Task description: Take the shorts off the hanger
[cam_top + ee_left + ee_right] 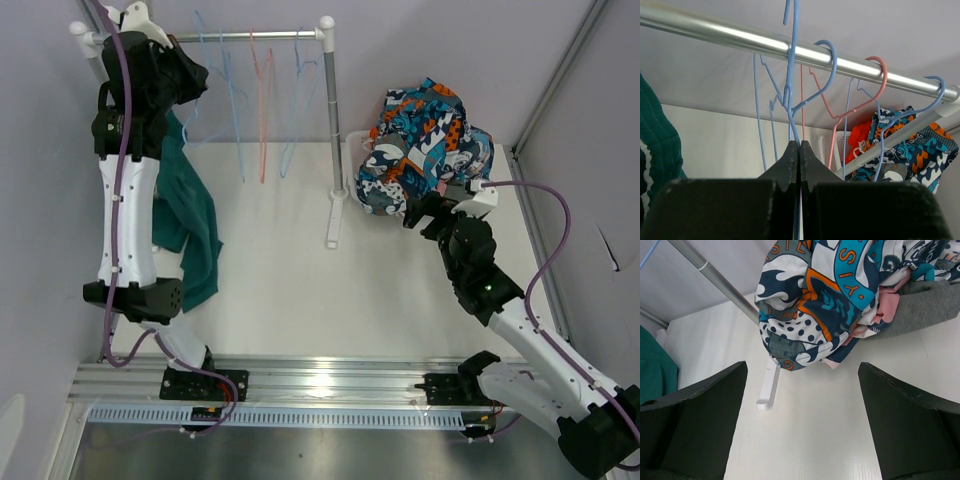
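Note:
Teal shorts (187, 215) hang down beside my raised left arm; their cloth also shows at the left edge of the left wrist view (657, 150). My left gripper (799, 145) is up at the rail (250, 36), shut on the wire of a blue hanger (792, 75). Other shorts lie in a pile at the back right, with the blue-orange-white print (425, 130) (825, 295) on top, and grey (925, 305) and pink (887, 307) beneath. My right gripper (425, 215) (802, 415) stands open just in front of the pile, above bare table.
Bare blue (237, 110) and pink (265, 100) hangers hang on the rail. The rack's right post (330, 130) and its white foot (767, 385) stand between the two arms. Walls close in behind and on the right.

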`<state>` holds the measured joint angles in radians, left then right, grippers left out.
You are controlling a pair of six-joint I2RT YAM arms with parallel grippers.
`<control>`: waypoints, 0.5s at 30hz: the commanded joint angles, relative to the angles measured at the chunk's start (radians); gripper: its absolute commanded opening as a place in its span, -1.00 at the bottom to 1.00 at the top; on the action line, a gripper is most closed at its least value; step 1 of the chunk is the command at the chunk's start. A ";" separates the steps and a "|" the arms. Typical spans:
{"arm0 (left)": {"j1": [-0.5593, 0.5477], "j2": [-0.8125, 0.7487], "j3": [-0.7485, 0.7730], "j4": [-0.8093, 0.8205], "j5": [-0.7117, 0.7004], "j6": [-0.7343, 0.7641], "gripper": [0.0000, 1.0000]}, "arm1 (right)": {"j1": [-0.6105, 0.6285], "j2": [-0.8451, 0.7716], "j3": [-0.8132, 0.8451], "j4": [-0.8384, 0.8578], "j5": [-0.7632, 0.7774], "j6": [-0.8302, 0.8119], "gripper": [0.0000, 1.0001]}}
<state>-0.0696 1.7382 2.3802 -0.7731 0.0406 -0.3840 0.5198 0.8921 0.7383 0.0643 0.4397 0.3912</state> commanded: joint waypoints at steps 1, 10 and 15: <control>-0.019 -0.104 -0.041 0.003 -0.036 0.023 -1.00 | 0.005 -0.018 -0.008 -0.001 0.011 0.000 0.99; -0.027 -0.238 -0.219 -0.011 -0.110 0.051 -0.89 | 0.008 -0.067 -0.030 -0.029 0.001 0.031 0.99; -0.027 -0.255 -0.216 -0.029 -0.104 0.053 0.00 | 0.009 -0.108 -0.036 -0.060 0.008 0.029 0.99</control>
<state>-0.0914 1.5150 2.1632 -0.8009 -0.0509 -0.3454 0.5228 0.8177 0.7040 0.0074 0.4370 0.4110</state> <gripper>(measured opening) 0.445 0.993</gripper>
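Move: The left hand still pinches the empty blue hanger just below its neck; the rail under the hook is about 5 cm ahead and 8 cm above, in line sideways. The green shorts hang about 12 cm to its left, 3 cm farther out and 20 cm lower; the pink hanger's hook is 12 cm right, 5 cm ahead and 8 cm up. From the right hand that rail spot is some 20 cm ahead, 45 cm left and 29 cm up. The left fingers let go of the empty blue hanger at the rail: still shut, the hand first draws straight back towards the base from the rail, then parts its fingers to nearly half open while easing back farther, some 6 cm in all, the wrist nearly level. The open right hand backs off about 1.5 cm from the printed shorts. ##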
